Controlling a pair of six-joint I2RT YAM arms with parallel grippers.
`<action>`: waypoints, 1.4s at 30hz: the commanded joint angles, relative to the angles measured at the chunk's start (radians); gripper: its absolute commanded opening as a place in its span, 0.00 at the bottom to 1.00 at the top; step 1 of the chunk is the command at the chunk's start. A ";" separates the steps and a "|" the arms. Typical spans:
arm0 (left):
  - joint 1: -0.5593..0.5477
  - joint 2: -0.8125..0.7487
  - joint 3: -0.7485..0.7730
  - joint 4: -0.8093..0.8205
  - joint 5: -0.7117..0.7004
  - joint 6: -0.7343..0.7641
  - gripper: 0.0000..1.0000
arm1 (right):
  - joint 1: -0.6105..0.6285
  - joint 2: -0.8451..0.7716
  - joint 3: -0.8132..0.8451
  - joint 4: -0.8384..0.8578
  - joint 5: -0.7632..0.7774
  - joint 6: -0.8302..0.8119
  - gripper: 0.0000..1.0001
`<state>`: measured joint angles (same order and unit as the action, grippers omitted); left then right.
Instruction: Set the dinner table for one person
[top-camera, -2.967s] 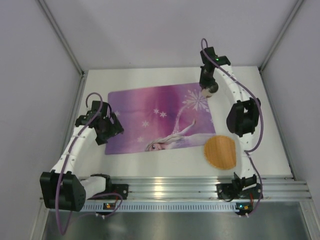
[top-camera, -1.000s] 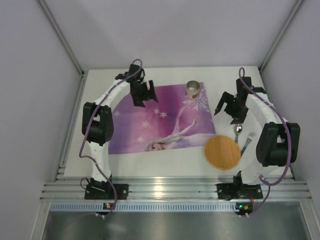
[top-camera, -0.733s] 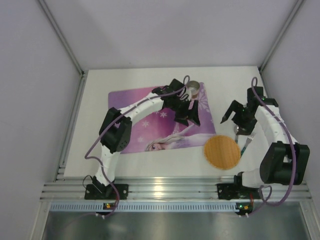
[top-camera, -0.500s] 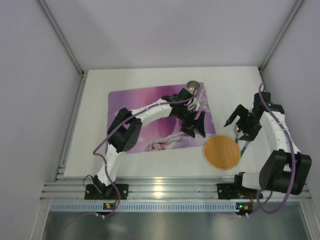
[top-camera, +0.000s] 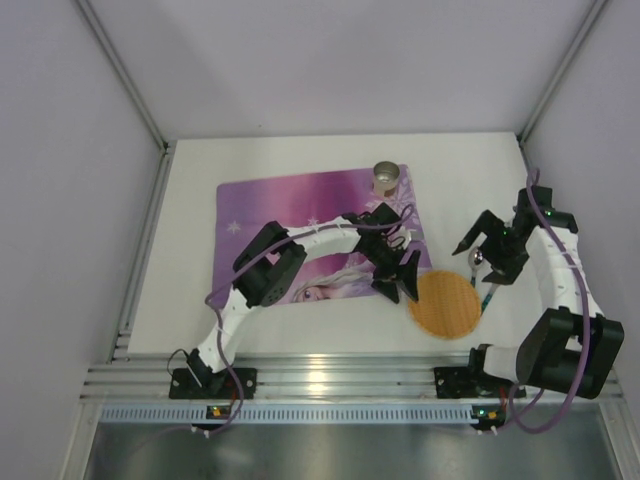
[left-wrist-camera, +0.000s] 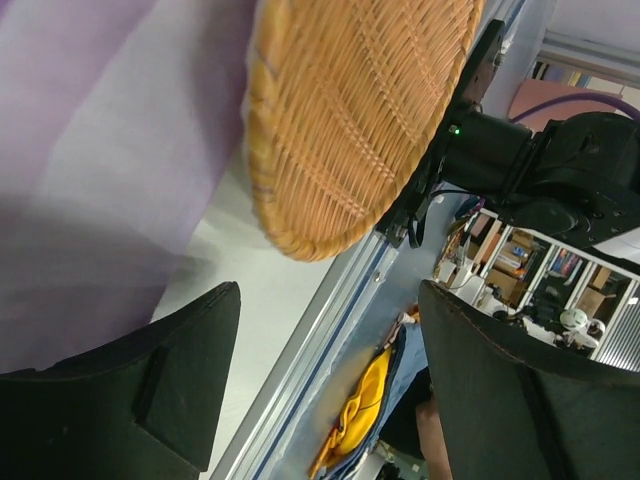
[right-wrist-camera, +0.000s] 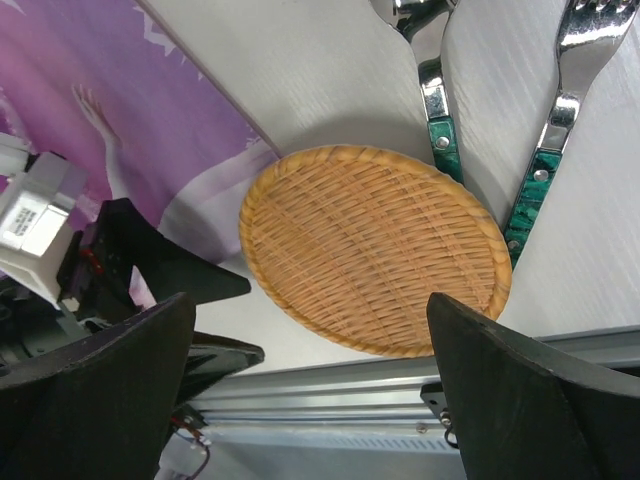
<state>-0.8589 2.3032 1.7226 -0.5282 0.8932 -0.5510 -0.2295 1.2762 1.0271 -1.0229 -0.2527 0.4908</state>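
Note:
A round wicker plate (top-camera: 444, 305) lies on the white dinner table (top-camera: 185, 290), just off the near right corner of the purple placemat (top-camera: 300, 215). My left gripper (top-camera: 398, 283) is open and empty at the plate's left rim; the left wrist view shows the plate (left-wrist-camera: 350, 110) just ahead of the left gripper (left-wrist-camera: 330, 390). My right gripper (top-camera: 475, 252) is open and empty above a spoon (top-camera: 478, 260) and a fork (top-camera: 488, 296) right of the plate. The right wrist view shows the plate (right-wrist-camera: 375, 250), spoon (right-wrist-camera: 430, 90) and fork (right-wrist-camera: 555, 120). A metal cup (top-camera: 385, 178) stands at the mat's far right corner.
The silver rail (top-camera: 330, 375) runs along the near edge, close to the plate. Grey walls enclose the table on three sides. The left arm lies across the placemat. My left gripper's fingers (right-wrist-camera: 150, 270) show in the right wrist view.
My left arm swept from the left edge across the mat to the plate's left rim. My right gripper left the cup on the mat and moved right and nearer, over the spoon and fork.

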 joint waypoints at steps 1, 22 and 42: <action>-0.028 0.010 -0.001 0.088 0.038 -0.038 0.77 | -0.007 -0.009 0.001 -0.017 -0.017 -0.014 1.00; -0.057 0.120 0.057 0.145 -0.253 -0.191 0.36 | 0.035 -0.015 -0.012 -0.019 0.010 -0.038 1.00; 0.064 -0.192 -0.204 0.333 0.016 -0.158 0.00 | 0.015 -0.011 0.070 -0.003 0.015 -0.020 1.00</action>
<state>-0.8753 2.2723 1.6085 -0.3145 0.8280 -0.7052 -0.2092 1.2766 1.0233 -1.0405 -0.2317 0.4652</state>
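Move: About 12 cm to the left hand's right and 1 cm nearer the base lies the middle of the wicker plate, some 4 cm below the open fingers. Beyond the plate, the spoon is about 18 cm right and 3 cm ahead of this hand, and the fork some 22 cm right and 1 cm back. The placemat's middle is 15 cm ahead and 20 cm left. From the right hand the plate lies about 6 cm back, 8 cm left and 11 cm below. Reaching about 5 cm to the right and 3 cm down, the left hand first dips back slightly, then swings forward as its fingers close and pinch the plate's left rim. Gripping it, the hand rises some 2 cm and pulls the plate back left, towards the placemat side and away from the spoon and fork. ##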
